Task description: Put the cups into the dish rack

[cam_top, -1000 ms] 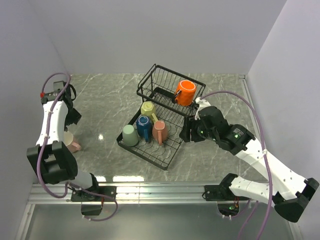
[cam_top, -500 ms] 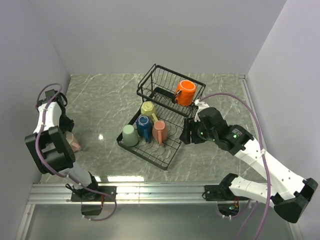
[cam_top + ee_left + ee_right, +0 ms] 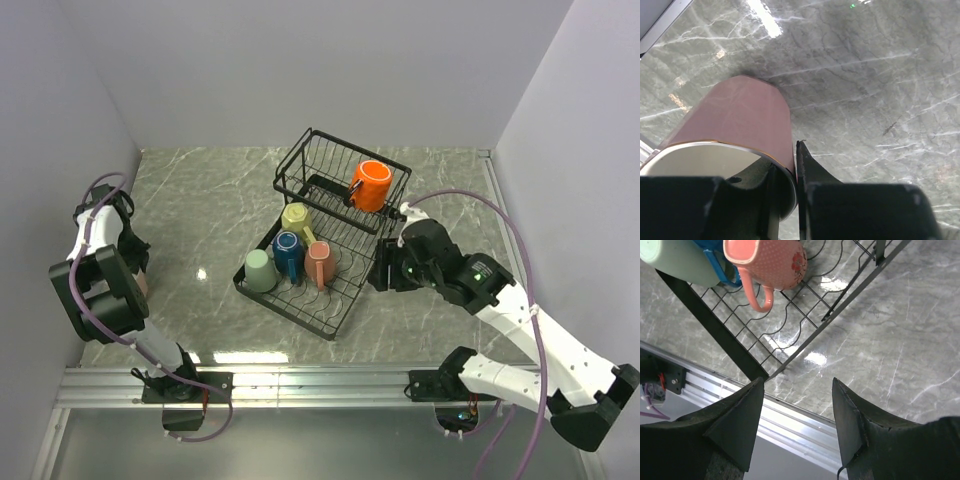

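Note:
A dusky pink cup [image 3: 740,120] stands on the marble at the far left, and my left gripper [image 3: 786,159] is shut on its rim, one finger inside and one outside. The top view shows only a sliver of this cup [image 3: 142,285] beside the left gripper [image 3: 136,272]. The black dish rack [image 3: 292,306] holds pale green [image 3: 259,270], blue [image 3: 288,252], yellow-green [image 3: 297,218] and salmon [image 3: 321,263] cups on its flat tray. An orange cup [image 3: 371,185] sits in the raised basket. My right gripper [image 3: 384,272] hangs open and empty by the rack's right side.
The right wrist view looks down past the open right gripper [image 3: 797,385] at the rack's near corner [image 3: 715,325], the salmon cup [image 3: 777,262] and the table's aluminium front rail [image 3: 790,425]. White walls close in on the left, back and right.
My left gripper has closed on the pink cup's rim after the arm dropped toward it by the left wall. The right arm has drifted slightly right, away from the rack.

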`<state>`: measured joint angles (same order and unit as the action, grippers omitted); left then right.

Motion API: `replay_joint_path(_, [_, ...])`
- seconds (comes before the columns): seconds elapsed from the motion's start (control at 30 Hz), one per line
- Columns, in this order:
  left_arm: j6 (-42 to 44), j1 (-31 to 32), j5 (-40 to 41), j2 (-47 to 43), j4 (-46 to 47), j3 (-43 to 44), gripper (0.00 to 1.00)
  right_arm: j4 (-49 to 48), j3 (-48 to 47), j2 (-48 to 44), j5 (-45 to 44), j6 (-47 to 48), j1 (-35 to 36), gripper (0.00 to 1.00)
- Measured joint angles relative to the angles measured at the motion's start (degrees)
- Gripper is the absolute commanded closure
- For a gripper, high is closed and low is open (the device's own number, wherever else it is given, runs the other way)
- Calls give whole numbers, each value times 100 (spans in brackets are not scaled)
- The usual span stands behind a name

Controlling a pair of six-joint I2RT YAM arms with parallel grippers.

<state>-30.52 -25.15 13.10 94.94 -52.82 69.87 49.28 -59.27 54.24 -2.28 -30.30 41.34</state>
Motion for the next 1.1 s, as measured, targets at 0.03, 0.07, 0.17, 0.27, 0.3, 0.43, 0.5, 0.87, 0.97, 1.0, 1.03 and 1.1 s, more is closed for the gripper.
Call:
replay_joint_path(0.03, [20, -2, -24, -2, 0, 0, 100, 20, 0, -20, -13, -31, 0, 37])
replay_joint_path(0.07, [52, -13, -66, -9, 0, 0, 100, 59, -13, -44, -31, -92, 0, 37])
replay_joint_path(0.17, [79, -39, -415, -109, 2, 2, 100, 144, -66, -131, -55, -267, 0, 37])
replay_joint_path(0.27, [2, -26, -1069, -291, -13, 35, 100, 151, -72, -278, -26, -417, 0, 37])
replay_joint_path(0.3, [-35, -20, -1322, -376, -17, 61, 100, 146, -74, -328, 9, -468, -2, 37])
replay_joint_path(0.43, [-315, -13, -2326, -872, 92, 175, 100, 94, -74, -485, 173, -680, -2, 37])
replay_joint_path(0.5, [-496, -11, -2778, -1150, 175, 210, 100, 79, -109, -501, 258, -776, -2, 37])
replay_joint_path(0.87, [-2201, 118, -4096, -2153, 1257, -857, 100, -374, -570, -254, 564, -1117, -2, 38])
replay_joint_path(0.97, [-2479, 162, -4013, -2026, 1316, -643, 100, -476, -570, -136, 627, -1233, -2, 38])
replay_joint_path(1.0, [-2535, 164, -4002, -1976, 1325, -525, 100, -518, -570, -105, 645, -1268, -2, 38])
replay_joint_path(1.03, [-2629, 166, -3982, -1891, 1366, -356, 100, -549, -570, -87, 654, -1281, -2, 38])
replay_joint_path(1.1, [-2813, 166, -3950, -1705, 1471, 35, 100, -603, -570, -42, 693, -1314, -2, 38])
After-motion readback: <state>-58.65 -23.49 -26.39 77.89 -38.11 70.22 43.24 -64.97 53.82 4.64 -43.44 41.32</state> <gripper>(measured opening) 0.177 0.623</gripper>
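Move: My left hand pinches the pink cup by its wall, the cup's middle some 4 cm back from and 2 cm below the fingers. The lower tray of the dish rack lies about 45 cm to this hand's right and 1 cm ahead; on it the green cup is some 32 cm right, 2 cm back, and the blue cup 40 cm right, 1 cm ahead. From my empty right hand the pink cup is about 62 cm left, 4 cm ahead, 16 cm lower; the coral cup about 15 cm left, 8 cm ahead. I lift the pink cup off the table with my left hand, about 15 cm up while swinging right to the rack's side and forward, some 10 cm each; the last stretch goes forward and up, easing slightly back left. My grip holds as the wrist swings the fingers from straight down to forward and right. My right hand, open, rises about 7 cm and shifts left, rolling its fingers leftward. ##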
